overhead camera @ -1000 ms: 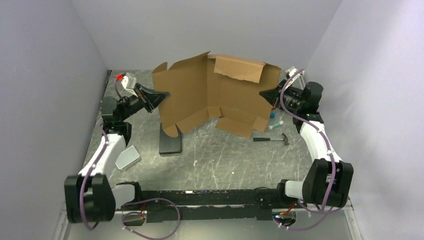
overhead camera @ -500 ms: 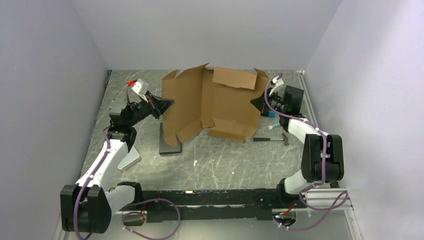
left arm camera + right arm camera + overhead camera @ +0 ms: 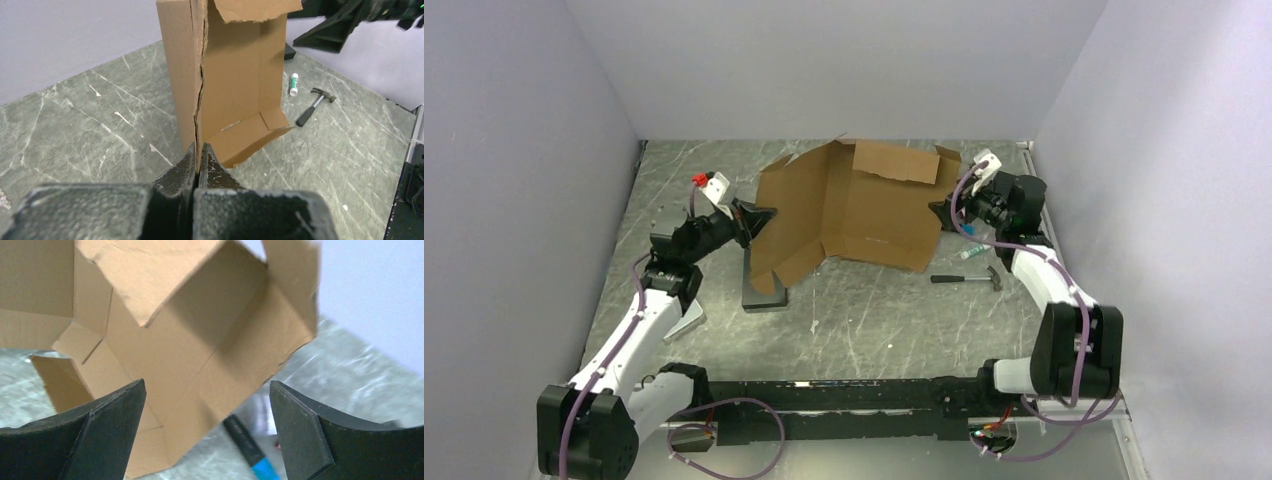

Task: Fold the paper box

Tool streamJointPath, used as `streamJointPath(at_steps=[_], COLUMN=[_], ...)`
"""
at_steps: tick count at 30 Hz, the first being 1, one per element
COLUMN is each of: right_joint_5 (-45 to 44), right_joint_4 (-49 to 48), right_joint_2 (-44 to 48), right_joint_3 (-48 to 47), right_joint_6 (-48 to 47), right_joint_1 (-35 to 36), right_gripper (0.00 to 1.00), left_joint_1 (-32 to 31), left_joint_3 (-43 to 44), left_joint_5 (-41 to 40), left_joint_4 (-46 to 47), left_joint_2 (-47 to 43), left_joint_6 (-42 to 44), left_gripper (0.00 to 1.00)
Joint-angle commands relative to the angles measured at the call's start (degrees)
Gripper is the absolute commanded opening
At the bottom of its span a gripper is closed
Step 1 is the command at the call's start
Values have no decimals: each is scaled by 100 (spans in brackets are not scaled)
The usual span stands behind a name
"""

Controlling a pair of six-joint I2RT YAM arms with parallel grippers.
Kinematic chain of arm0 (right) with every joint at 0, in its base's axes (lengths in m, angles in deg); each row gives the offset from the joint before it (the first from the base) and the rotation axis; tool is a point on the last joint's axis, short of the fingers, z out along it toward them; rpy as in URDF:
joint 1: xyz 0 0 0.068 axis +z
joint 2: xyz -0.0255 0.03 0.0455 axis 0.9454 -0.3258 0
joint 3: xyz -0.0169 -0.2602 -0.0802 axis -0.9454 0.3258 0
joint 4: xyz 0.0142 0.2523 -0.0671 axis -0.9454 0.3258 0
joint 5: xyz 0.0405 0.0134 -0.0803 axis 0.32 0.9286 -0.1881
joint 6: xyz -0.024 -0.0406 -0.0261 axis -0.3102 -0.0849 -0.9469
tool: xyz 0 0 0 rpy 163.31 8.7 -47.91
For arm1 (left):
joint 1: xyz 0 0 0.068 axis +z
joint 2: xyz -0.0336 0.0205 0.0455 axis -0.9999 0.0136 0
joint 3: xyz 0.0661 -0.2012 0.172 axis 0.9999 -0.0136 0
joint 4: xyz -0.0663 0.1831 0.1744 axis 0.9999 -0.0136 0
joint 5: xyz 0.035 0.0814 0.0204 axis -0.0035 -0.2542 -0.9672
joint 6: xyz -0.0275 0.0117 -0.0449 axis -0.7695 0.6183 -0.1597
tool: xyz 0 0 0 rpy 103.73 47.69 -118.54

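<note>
The paper box point(image 3: 864, 210) is a brown, partly folded cardboard sheet standing on its lower edge at the back middle of the table. My left gripper point(image 3: 760, 216) is shut on its left edge. In the left wrist view the left gripper point(image 3: 198, 159) pinches the thin cardboard edge of the box point(image 3: 235, 75), which rises upright ahead. My right gripper point(image 3: 943, 209) stands open beside the box's right edge. In the right wrist view the right gripper point(image 3: 206, 390) spreads wide, with the box point(image 3: 190, 340) just beyond and nothing gripped between its fingers.
A black block point(image 3: 764, 291) lies by the box's front left corner. A grey tin point(image 3: 688, 319) sits partly hidden by the left arm. A small hammer point(image 3: 969, 279) and a glue stick point(image 3: 976, 251) lie right of the box, and a blue-tipped pen point(image 3: 245, 440) shows near the right fingers. Walls close three sides.
The right gripper has opened and let go of the box's right edge. The box has come down and now rests lower on the table. The left gripper, still shut on it, moved down.
</note>
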Motion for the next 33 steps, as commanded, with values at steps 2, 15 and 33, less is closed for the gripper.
streamJointPath(at_steps=[2,15,33], right_joint_5=[-61,-1613,-5716], right_joint_4=[191,2938,-579], right_joint_2=[901,1143,-500], right_joint_3=[119,-1565,-1079], right_joint_6=[-1660,-4210,-5982], right_joint_1=[-19,1789,3567], right_gripper=[100,100,94], left_joint_1=[-133,-232,-234], left_joint_3=[3,153,411], left_joint_5=[-113,-42,124], left_joint_4=[-80,-372,-685], left_joint_2=[-145,-266,-121], left_joint_6=[511,422,235], left_gripper=[0,0,0])
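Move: The box's upper front flap, folded over along the far edge, is the right hand's goal: its middle lies about 12 cm left of that open hand, 5 cm ahead and 3 cm above. The small side flap at the box's right end stands some 6 cm ahead, level sideways and 3 cm up; the blue-capped marker lies 6 cm back, 5 cm right and 18 cm below. From the left hand the upper flap is about 26 cm right and 10 cm ahead, near its height. To the box's upper flap comes the right hand, fingers staying wide: it rises about 10 cm, drawing back slightly and then swinging left, then dips some 6 cm and pushes forward about 5 cm, ending 11 cm farther left with the flap between its open fingers. Its wrist rolls some 65 degrees, left side down. The left hand keeps its pinch on the box's left wall. ##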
